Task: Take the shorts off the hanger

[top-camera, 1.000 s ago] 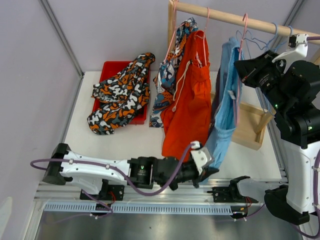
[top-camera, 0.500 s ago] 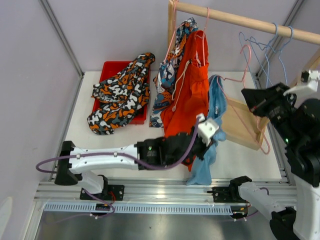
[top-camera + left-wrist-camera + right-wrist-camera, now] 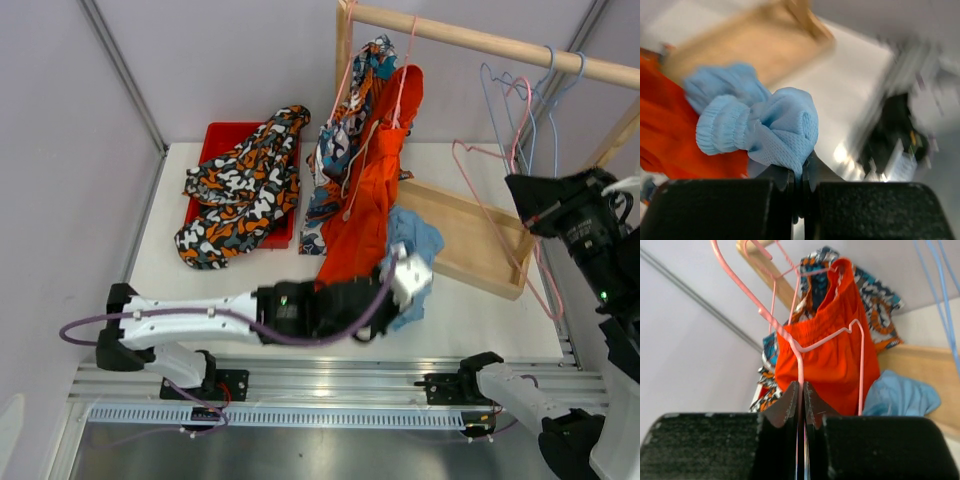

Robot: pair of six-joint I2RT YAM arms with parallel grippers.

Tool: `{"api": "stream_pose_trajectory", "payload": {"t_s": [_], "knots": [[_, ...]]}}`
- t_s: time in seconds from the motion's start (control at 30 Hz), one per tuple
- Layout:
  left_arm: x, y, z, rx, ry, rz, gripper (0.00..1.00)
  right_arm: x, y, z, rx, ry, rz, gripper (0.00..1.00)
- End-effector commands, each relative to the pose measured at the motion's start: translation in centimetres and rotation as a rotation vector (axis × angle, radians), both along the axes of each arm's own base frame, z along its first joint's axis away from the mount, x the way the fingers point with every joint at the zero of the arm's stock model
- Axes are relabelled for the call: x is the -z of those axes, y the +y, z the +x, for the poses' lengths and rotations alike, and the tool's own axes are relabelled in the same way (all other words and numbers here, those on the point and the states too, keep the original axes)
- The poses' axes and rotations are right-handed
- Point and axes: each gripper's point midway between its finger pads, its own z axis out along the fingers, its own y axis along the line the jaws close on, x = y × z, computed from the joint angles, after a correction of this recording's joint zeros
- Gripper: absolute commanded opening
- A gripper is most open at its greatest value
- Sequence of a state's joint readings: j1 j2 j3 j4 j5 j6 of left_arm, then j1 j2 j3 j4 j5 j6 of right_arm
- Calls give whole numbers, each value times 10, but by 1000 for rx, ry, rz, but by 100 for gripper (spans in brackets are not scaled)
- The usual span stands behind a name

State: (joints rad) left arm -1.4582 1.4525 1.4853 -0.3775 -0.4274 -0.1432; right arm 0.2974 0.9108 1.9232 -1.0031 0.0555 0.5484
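The plain light blue shorts (image 3: pixel 412 248) are off the hanger and bunched low in front of the rack. My left gripper (image 3: pixel 404 277) is shut on a fold of them (image 3: pixel 775 125), its jaws (image 3: pixel 801 170) pinching the mesh. My right gripper (image 3: pixel 514 188) is shut on the bare pink hanger (image 3: pixel 480 192), with the wire between its jaws (image 3: pixel 801 387). The bright orange shorts (image 3: pixel 365 200) and the wave print shorts (image 3: pixel 345 130) hang on the wooden rail (image 3: pixel 480 40). The blotched shorts (image 3: pixel 240 185) lie on the red tray (image 3: pixel 215 132). The black shorts are out of view.
The rack's wooden base frame (image 3: pixel 480 240) lies on the table behind the blue shorts. Empty blue hangers (image 3: pixel 540 90) hang at the rail's right end. Walls close in the left side and the back.
The blue shorts came off the pink hanger and sank low, still held by my left gripper, which moved toward the back. My right gripper swung right and down, holding the now bare hanger.
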Motion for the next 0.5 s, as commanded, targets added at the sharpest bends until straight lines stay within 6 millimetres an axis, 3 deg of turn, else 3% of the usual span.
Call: {"api": "stream_pose_trajectory", "payload": {"t_s": [0.0, 0.03, 0.17, 0.2, 0.3, 0.47], "knots": [[40, 45, -64, 82, 29, 146, 0, -28, -6, 47, 98, -79, -63, 0], [54, 65, -69, 67, 44, 218, 0, -36, -8, 54, 118, -102, -72, 0], [65, 125, -86, -37, 112, 244, 0, -54, -14, 96, 209, -157, -124, 0], [52, 140, -81, -69, 120, 202, 0, -54, -16, 104, 228, -157, -139, 0], [44, 177, -68, -163, 147, 180, 0, -53, -14, 135, 240, -158, -147, 0], [23, 216, -47, -271, 126, 155, 0, -31, -36, 192, 256, -92, -118, 0]]}}
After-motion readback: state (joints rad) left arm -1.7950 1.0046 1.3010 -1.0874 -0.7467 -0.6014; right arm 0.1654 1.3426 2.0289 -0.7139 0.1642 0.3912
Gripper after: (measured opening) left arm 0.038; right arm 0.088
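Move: Over the red tray the held light blue shorts are to go: its middle is roughly 35 cm ahead of the left hand, 38 cm left and 30 cm below. The hanging orange shorts stand about 24 cm ahead, 6 cm left, level in height. The rod for the right hand's pink hanger runs some 28 cm straight ahead and 12 cm above that hand; the blue hangers are about 26 cm ahead, 10 cm right, level in height. Swinging the light blue shorts away from the rack, the left hand first dips back about 10 cm and down, then sweeps left nearly 20 cm and begins to rise and come forward, closing on the red tray with its grip kept. Meanwhile the right hand carries the pink hanger about 18 cm forward to the rod, turning some 15 degrees clockwise, fingers still shut on its wire. ##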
